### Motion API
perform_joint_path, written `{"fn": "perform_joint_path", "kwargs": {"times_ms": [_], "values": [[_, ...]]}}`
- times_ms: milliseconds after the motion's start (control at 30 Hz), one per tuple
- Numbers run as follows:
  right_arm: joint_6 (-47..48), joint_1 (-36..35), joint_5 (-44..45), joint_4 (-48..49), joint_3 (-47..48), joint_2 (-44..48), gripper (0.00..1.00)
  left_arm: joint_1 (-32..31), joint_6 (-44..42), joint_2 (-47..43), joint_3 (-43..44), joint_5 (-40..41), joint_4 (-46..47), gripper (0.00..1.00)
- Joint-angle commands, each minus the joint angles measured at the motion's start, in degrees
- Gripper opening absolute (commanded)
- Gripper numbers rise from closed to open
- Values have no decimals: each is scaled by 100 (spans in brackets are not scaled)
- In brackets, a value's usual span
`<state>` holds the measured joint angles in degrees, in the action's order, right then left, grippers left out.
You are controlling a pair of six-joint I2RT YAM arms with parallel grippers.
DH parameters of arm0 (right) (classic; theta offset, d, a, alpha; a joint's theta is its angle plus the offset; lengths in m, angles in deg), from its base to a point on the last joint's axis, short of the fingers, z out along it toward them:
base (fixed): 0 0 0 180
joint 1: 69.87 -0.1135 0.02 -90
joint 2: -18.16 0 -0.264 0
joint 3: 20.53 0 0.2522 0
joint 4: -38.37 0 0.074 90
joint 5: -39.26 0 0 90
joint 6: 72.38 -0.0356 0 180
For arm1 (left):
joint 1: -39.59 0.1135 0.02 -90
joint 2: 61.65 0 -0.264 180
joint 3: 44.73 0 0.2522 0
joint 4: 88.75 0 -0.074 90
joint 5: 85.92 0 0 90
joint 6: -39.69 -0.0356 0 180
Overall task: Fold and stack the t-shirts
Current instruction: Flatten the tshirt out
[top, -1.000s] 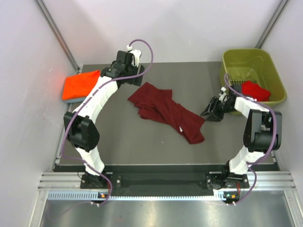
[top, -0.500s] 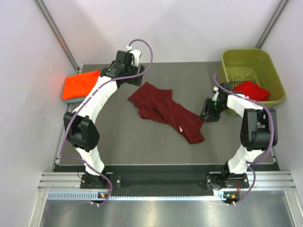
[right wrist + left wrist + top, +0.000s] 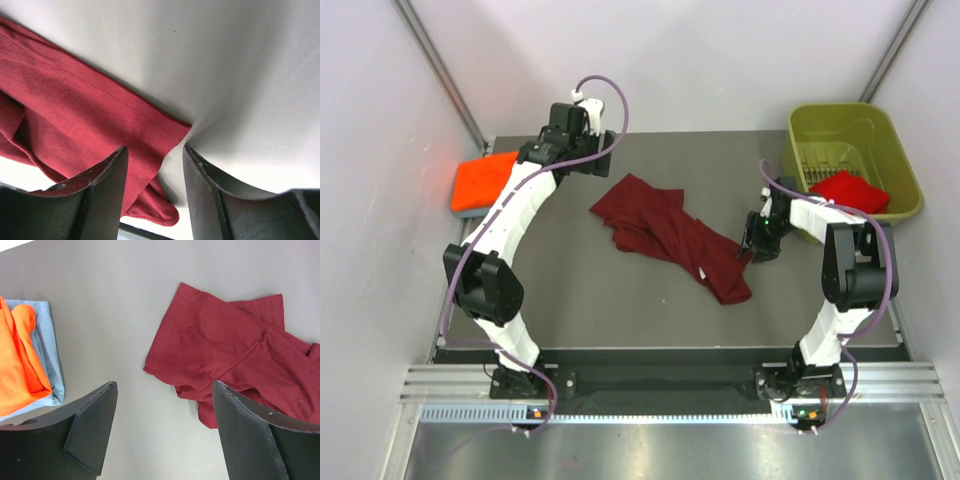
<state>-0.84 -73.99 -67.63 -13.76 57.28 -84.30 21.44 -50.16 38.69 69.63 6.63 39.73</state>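
Note:
The dark maroon t-shirt (image 3: 670,236) lies crumpled in the middle of the table; it also shows in the left wrist view (image 3: 235,360) and the right wrist view (image 3: 75,110). The bright orange t-shirt (image 3: 484,179) lies folded on the grey-blue t-shirt (image 3: 47,350) at the far left. The bright red t-shirt (image 3: 850,189) lies in the olive-green bin (image 3: 840,125). My left gripper (image 3: 582,165) is open and empty, above the table left of the maroon shirt's far end. My right gripper (image 3: 752,244) is open, low at the maroon shirt's right edge, jaws astride its hem (image 3: 170,131).
The olive-green bin stands at the back right corner. White walls close in the table on the left, back and right. The orange and grey-blue stack sits at the table's left edge.
My right gripper has come down a little at the maroon shirt's right edge. My left gripper has shifted a little to the left.

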Motion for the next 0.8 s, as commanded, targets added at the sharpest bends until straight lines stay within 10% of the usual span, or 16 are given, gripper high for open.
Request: {"fn": "perform_joint_path", "kwargs": {"times_ms": [0,333,567,767], "values": [[123,-19,221,40,169,103,48,66,197,-269,-58,-140,128,81],[325,-80,212,207,564,-521,39,75,144,-339,-58,-88,111,81],[483,-133,352,225,863,-548,1,171,91,-374,-189,9,128,81],[948,-159,564,102,2039,-74,0,277,109,-137,-233,71,251,80]]}}
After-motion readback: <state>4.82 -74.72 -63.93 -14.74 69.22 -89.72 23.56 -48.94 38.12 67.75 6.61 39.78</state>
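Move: The maroon t-shirt's right-hand corner lies almost between the right hand's open fingers, about 1 cm ahead, 1 cm to the right and 1 cm below. The shirt's near tip is some 9 cm back and 4 cm left of that hand, its white label about 9 cm left and 4 cm back; the green bin stands roughly 18 cm ahead and 18 cm right. From the left hand the corner is about 13 cm back, 31 cm right and 24 cm down. The t-shirt's right-hand corner is pinched by the right hand, whose half-open fingers slide forward about 3 cm just over the table while closing fully. The hand then draws the held corner on forward, away from the shirt's near tip, speeding up and rising some 2 cm at the end, close to 6 cm forward in all. ##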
